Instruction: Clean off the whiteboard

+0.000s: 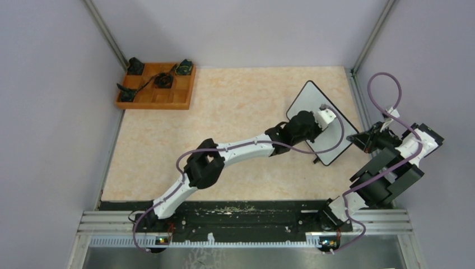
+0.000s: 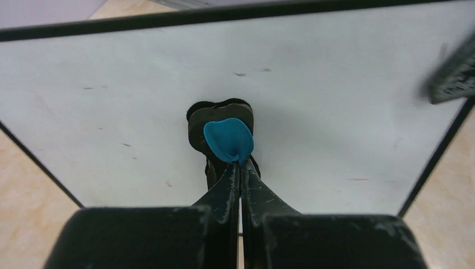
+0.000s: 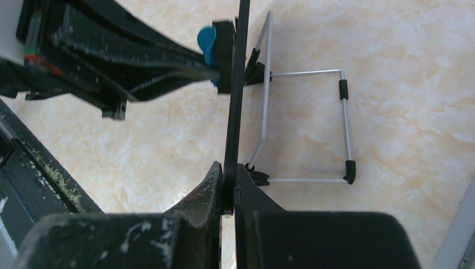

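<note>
The whiteboard (image 1: 305,98) stands tilted on its wire stand (image 3: 343,117) at the right of the table. In the left wrist view its white face (image 2: 347,112) carries faint specks and one short red mark (image 2: 357,179). My left gripper (image 2: 242,166) is shut on a small eraser with a blue top (image 2: 227,138), which presses against the board's face. My right gripper (image 3: 228,188) is shut on the board's black frame edge (image 3: 235,112), seen edge-on there. In the top view the left gripper (image 1: 327,126) is over the board and the right gripper (image 1: 358,139) is at its right edge.
A wooden compartment tray (image 1: 178,96) holding several small black items sits at the far left corner. Grey walls with metal posts (image 1: 367,39) enclose the table. The black rail with the arm bases (image 1: 246,218) runs along the near edge.
</note>
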Controlling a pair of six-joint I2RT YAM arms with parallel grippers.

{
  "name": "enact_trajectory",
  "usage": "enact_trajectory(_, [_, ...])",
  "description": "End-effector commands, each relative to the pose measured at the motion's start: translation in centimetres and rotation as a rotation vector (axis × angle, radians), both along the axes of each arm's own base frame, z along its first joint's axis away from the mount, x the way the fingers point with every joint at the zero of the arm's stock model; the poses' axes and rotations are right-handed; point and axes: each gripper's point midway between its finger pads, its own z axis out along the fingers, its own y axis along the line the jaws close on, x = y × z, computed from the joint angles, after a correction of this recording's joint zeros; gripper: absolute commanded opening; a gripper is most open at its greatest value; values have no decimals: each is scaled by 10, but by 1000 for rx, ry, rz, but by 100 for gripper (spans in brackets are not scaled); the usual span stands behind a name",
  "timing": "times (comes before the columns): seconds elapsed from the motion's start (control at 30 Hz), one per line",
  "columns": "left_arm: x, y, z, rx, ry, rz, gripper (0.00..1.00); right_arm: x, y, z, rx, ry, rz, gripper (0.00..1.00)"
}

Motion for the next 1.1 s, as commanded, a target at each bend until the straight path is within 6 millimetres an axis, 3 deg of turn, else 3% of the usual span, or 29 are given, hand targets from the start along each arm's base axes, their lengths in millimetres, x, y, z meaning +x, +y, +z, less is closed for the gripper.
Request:
enact_trajectory(0.0, [-62, -24, -7, -7, 56, -116, 0, -15, 13, -16, -47, 70, 71, 0])
enact_trajectory(0.3, [-124, -46, -2, -64, 150, -244, 0, -15, 13, -17, -42, 72, 73, 0])
enact_trajectory(0.47, [-132, -51, -2, -74, 158, -256, 0, -15, 13, -17, -44, 72, 73, 0])
enact_trajectory(0.7, [-109, -41, -15, -28, 120, -192, 0, -15, 13, -17, -46, 76, 74, 0])
enact_trajectory(1.07, [-49, -17, -33, -5, 118, -88, 0, -15, 12, -16, -46, 76, 71, 0])
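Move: The left hand already holds the eraser against the whiteboard, with the board's near side edge about 13 cm back and 6 cm to its right. The board's middle is some 3 cm ahead and 1 cm right, and the right gripper on the rim is 2 cm back, 12 cm right and slightly higher. From the right hand, the near side edge lies about 11 cm back, 6 cm left and somewhat lower. Left hand sweeps the eraser about 13 cm back along the whiteboard, then 4 forward; right hand keeps its edge. ##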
